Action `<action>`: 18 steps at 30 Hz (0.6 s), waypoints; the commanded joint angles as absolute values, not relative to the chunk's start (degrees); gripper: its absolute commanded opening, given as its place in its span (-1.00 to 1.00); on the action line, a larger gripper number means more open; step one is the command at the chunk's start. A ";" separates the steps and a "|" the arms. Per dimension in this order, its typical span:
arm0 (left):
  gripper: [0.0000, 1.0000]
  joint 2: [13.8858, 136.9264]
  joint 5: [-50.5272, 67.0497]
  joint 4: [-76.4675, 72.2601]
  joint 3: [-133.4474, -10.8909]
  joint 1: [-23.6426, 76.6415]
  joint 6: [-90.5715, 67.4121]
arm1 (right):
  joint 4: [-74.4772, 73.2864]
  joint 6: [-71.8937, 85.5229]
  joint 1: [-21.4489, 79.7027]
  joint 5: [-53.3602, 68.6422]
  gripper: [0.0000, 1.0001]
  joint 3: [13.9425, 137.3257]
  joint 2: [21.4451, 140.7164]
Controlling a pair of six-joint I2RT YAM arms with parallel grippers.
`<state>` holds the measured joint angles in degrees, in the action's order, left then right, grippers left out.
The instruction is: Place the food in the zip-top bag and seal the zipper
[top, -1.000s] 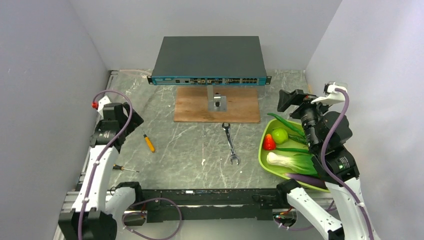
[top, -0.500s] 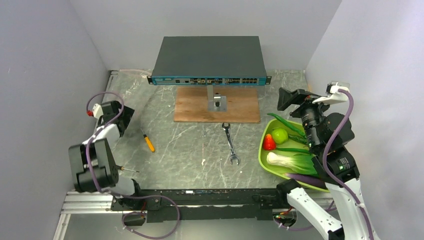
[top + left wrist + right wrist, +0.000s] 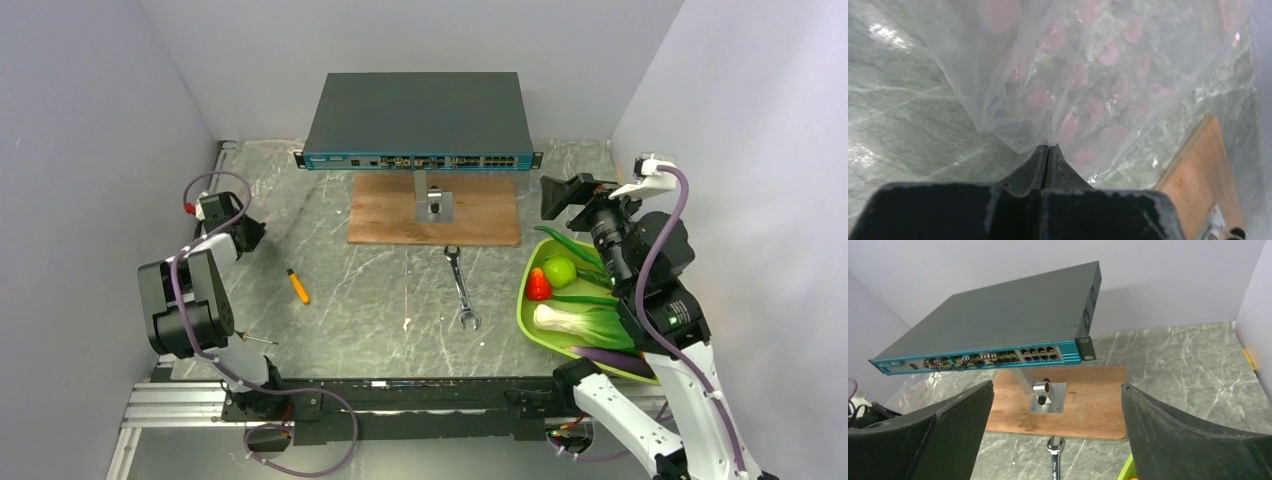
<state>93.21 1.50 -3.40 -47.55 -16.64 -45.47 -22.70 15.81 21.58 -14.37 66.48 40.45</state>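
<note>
My left gripper (image 3: 1048,147) is shut, its tips pinching a fold of the zip-top bag (image 3: 1088,70), a clear crinkly film with pink spots that fills the left wrist view. The zipper does not show. From above, the left gripper (image 3: 250,235) sits low at the table's back left. The food lies in a lime-green tray (image 3: 527,312): a red strawberry (image 3: 538,285), a green apple (image 3: 560,271), bok choy (image 3: 585,322), green beans (image 3: 570,245) and a purple eggplant (image 3: 610,358). Above the tray's far end my right gripper (image 3: 560,195) (image 3: 1058,387) stands wide open and holds nothing.
A network switch (image 3: 418,115) stands on a post over a wooden board (image 3: 433,212). In front of the board lies a wrench (image 3: 461,288). An orange-handled screwdriver (image 3: 298,286) and a thin dark screwdriver (image 3: 255,340) lie at the left. Walls close both sides.
The left arm folded back, and its gripper moved towards the back left and shut on the bag. The right gripper shifted slightly left.
</note>
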 commanded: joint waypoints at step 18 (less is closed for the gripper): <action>-1.00 42.54 24.34 43.57 -42.86 3.92 -27.53 | -29.00 30.33 21.69 2.40 1.00 53.69 40.82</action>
<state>46.00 20.78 30.57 -44.27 1.67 -29.65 -28.16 27.29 21.58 -3.66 58.19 43.75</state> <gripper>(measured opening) 0.010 0.994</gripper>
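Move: The left gripper already pinches the bag's near edge; the bag spreads straight ahead, its middle about 12 cm out. Open table for it lies some 30 cm right and 15 cm back, past the yellow screwdriver (10 cm right, 15 back); the wooden board is 42 cm right, 8 ahead. From the right gripper the bag is about 64 cm left, 27 ahead, 38 below; the wrench 15 cm left, level, 39 below. Keep the left fingers shut on the bag's edge and sweep it up off the table: about 17 cm right, with some 15 cm back and 15 cm up, over the yellow screwdriver, turning the wrist roughly 40 degrees clockwise. Meanwhile lower the open right gripper about 10 cm, easing 5 cm left towards the bag and tipping its fingers down some 20 degrees. ##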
